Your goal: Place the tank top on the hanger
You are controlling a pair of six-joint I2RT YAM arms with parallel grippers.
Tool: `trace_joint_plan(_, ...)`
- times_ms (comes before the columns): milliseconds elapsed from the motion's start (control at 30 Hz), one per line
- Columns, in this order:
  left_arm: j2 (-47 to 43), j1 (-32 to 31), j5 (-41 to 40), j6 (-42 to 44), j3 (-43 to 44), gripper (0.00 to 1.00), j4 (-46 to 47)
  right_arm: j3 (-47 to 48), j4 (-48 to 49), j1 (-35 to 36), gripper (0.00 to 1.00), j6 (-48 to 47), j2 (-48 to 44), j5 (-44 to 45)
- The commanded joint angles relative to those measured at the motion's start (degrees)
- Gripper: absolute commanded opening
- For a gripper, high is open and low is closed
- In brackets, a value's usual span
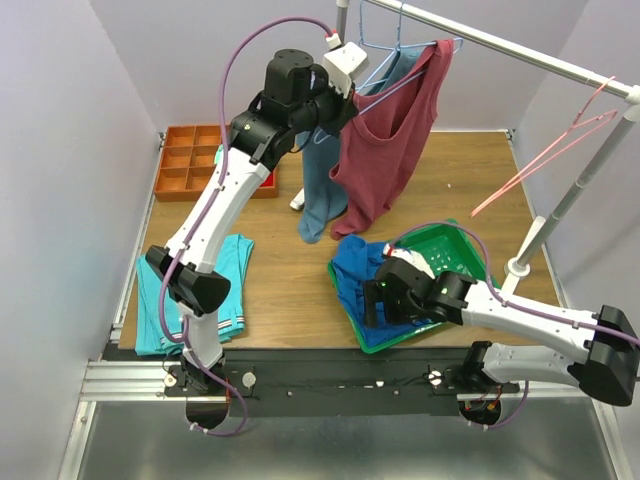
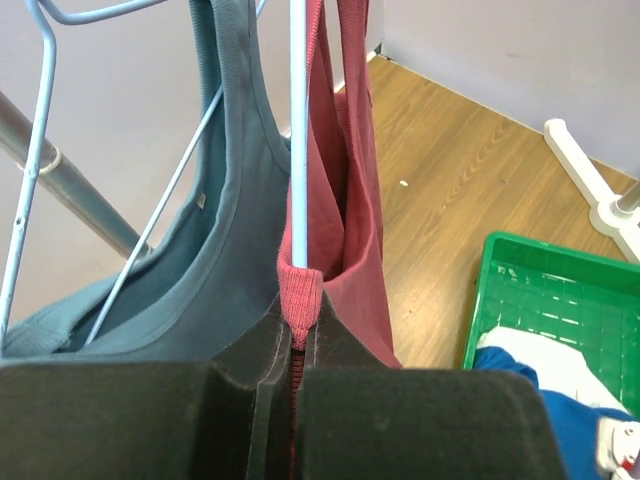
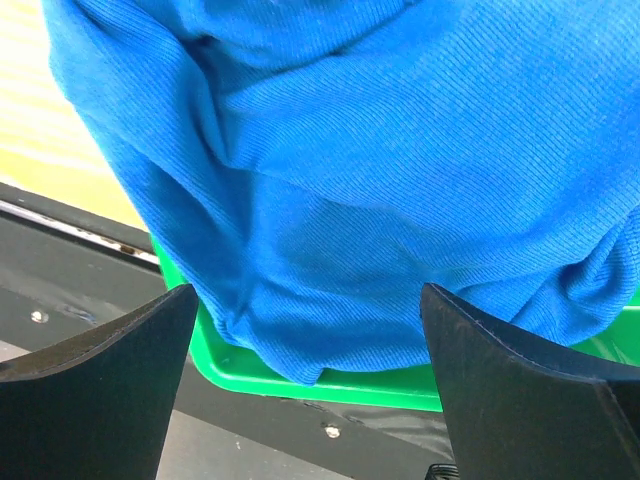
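Observation:
The maroon tank top (image 1: 385, 150) hangs below the rail, its hem reaching down toward the table. My left gripper (image 1: 353, 97) is raised beside it and shut on the folded end of one strap (image 2: 300, 295). The hanger (image 2: 297, 120), a thin light-blue wire, runs straight down into that strap fold, right at the tip of the left gripper (image 2: 295, 335). My right gripper (image 1: 375, 297) is low at the front right, open wide over a bright blue garment (image 3: 350, 150), with nothing between its fingers (image 3: 110, 360).
A slate-blue top (image 1: 320, 190) on its own blue hanger (image 2: 40, 130) hangs just left of the maroon one. The green basket (image 1: 465, 262) holds the bright blue garment. Also here: an orange tray (image 1: 195, 160), a teal garment (image 1: 190, 290), a pink hanger (image 1: 545, 160) and the rack foot (image 1: 520, 268).

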Motion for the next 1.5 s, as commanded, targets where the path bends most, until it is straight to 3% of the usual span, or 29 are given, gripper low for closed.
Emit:
trace_joint_plan(0,2.46,0.83,1.79,-1.83,3.48,0.00,3.48,3.02,-2.50,0.54,1.00,1.07,-1.62,2.36)
trace_joint_plan(600,3.35,1.44,1.17,-3.68,0.49,0.01,3.92,11.90,-9.10,0.54,1.00,0.98,-6.37,6.84)
trace_joint_plan(633,3.08,1.44,1.09,-3.59,0.40,0.11,3.92,12.34,-9.27,0.54,1.00,1.07,-6.46,7.10)
trace_joint_plan(867,1.15,1.44,1.00,-3.59,-0.48,0.36,4.36,13.13,-9.10,0.54,1.00,0.80,-6.81,7.55)
trace_joint_plan(1033,-0.96,1.44,1.43,-4.38,-0.92,0.78,4.45,13.48,-8.40,0.54,1.00,0.63,-7.08,7.55)
trace_joint_plan(1100,-2.36,1.44,1.96,-4.29,-1.35,0.83,4.54,13.83,-8.22,0.54,1.00,0.54,-7.08,7.63)
trace_joint_plan(1167,-3.50,1.44,1.79,-5.16,-2.40,0.97,4.54,14.01,-8.05,0.54,1.00,0.28,-7.16,7.63)
trace_joint_plan(1333,-10.00,1.44,-0.05,-9.12,-7.32,0.99,5.15,14.10,-6.82,0.54,1.00,-0.07,-7.69,7.81)
trace_joint_plan(1467,-17.91,1.35,-2.60,-14.65,-20.37,0.99,7.26,13.84,-5.50,0.54,1.00,-0.69,-8.31,7.99)
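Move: The left hand pinches the maroon tank top's strap on its hanger; the rail spot for the hook lies about 9 cm ahead, 9 cm right and 14 cm above. From this hand, the tank top's body hangs some 7 cm ahead, 9 cm right and 10 cm lower; the blue-grey tank top 8 cm straight ahead, 15 cm lower. The open right hand has the blue cloth 4 cm ahead and 6 cm below, and the green basket's middle 4 cm ahead, 9 cm right. Down and a little forward, about 4 cm and 3 cm, the left hand lowers the held hanger to set its hook on the rail, then opens wide, lets go of hanger and strap, and draws back, up and slightly left, roughly 9 cm. Meanwhile the right hand, still open and empty, rises about 9 cm off the blue cloth, fingertips tilting forward some 10 degrees. ##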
